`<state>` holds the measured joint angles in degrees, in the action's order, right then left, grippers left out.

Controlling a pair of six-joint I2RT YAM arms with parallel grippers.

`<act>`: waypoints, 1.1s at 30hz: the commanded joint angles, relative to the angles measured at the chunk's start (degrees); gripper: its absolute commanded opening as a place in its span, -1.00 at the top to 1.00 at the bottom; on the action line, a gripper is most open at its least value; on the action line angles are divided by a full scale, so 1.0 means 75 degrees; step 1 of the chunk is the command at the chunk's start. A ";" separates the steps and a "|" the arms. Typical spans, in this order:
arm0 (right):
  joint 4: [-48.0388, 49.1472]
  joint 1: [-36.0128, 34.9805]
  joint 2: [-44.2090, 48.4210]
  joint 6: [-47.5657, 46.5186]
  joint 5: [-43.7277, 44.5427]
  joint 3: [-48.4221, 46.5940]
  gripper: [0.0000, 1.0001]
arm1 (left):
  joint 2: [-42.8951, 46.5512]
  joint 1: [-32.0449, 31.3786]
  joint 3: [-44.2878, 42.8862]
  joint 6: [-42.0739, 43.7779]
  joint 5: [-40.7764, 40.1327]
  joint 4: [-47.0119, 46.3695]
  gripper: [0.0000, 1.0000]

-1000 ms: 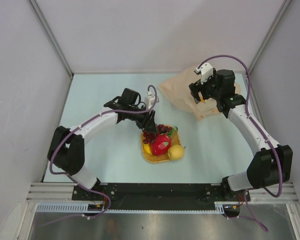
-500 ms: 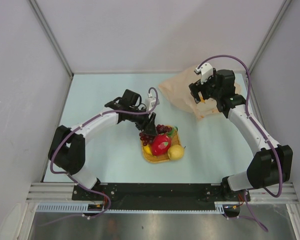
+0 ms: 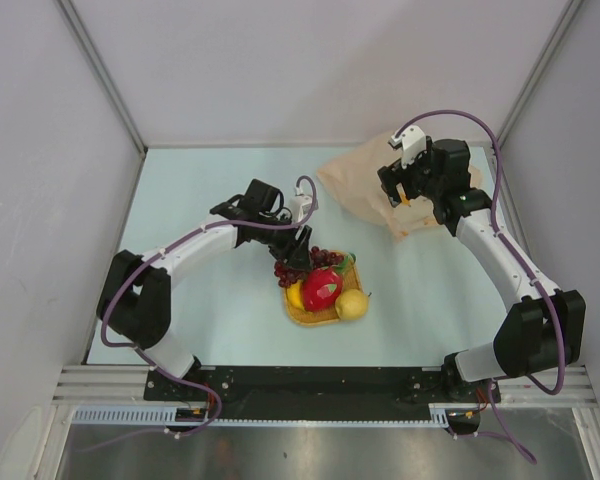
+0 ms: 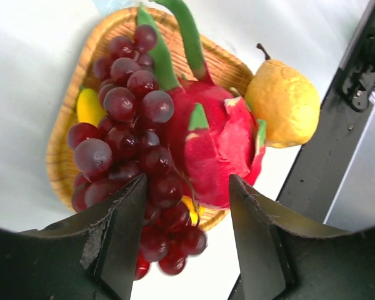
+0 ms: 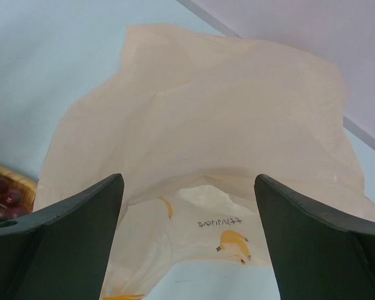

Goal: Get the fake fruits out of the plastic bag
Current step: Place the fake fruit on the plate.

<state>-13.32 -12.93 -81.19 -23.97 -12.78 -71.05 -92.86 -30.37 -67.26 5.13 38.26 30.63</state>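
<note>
The fake fruits lie in an orange woven tray [image 3: 302,316]: a red fruit with green tips [image 3: 322,288], a round yellow one [image 3: 352,304], a yellow banana [image 3: 294,296] and dark red grapes [image 3: 318,258]. My left gripper [image 3: 298,252] hangs just above the tray's far left side. In the left wrist view it [image 4: 187,231] is open, its jaws either side of the lower grapes [image 4: 125,94] without closing on them. The plastic bag [image 3: 355,180] lies crumpled at the far right. My right gripper [image 3: 400,192] is open and empty above the bag [image 5: 237,112].
In the left wrist view the red fruit [image 4: 219,144], yellow fruit [image 4: 284,103] and banana [image 4: 89,106] fill the tray [image 4: 56,162]. The black rail at the table's near edge runs just this side of the tray. The tray's corner [image 5: 12,178] shows at the left of the right wrist view.
My left gripper has shifted slightly left over the tray, and the grape bunch now spreads a little further left. The right arm has not moved.
</note>
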 commanded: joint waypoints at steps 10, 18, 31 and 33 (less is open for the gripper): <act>0.0276 0.0013 0.0208 0.0078 -0.0031 0.0027 -0.82 | -0.0123 -0.0029 -0.0032 0.0149 -0.0753 -0.0077 -0.18; 0.0241 0.0036 0.0185 0.0090 -0.0066 0.0039 -0.82 | -0.0158 -0.0029 -0.0066 0.0242 -0.0648 -0.0124 0.76; 0.0265 0.0036 0.0184 0.0078 -0.0054 0.0028 -0.82 | -0.0111 -0.0017 -0.0066 0.0242 -0.0613 -0.0053 1.00; 0.0265 0.0059 0.0184 0.0078 -0.0054 0.0039 -0.82 | -0.0018 -0.0017 -0.0195 0.0231 -0.0543 -0.0006 1.00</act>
<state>-13.34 -12.88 -81.19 -23.99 -12.80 -71.02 -94.39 -30.37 -67.26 6.09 33.12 30.63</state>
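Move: The grapes lie just below my open left hand, their middle about 3 cm to its right, 1 cm ahead and 4 cm lower. The banana sits some 6 cm back, about level sideways. The dragon fruit is 5 cm right and 6 cm back, the pear about 12 cm right and 10 cm back, all roughly 5 cm lower. From my right hand, the grapes are about 20 cm left, 17 cm back and 17 cm down. I ease my left hand, half open over the grapes, down about 1.5 cm while shifting it roughly a centimetre forward and a centimetre left, with only a slight turn of the wrist. Then I hold it nearly in place beside the dragon fruit and shut the fingers completely, beside the bunch and with no grape between them, the forward finger seeming to nudge the grapes outward. ##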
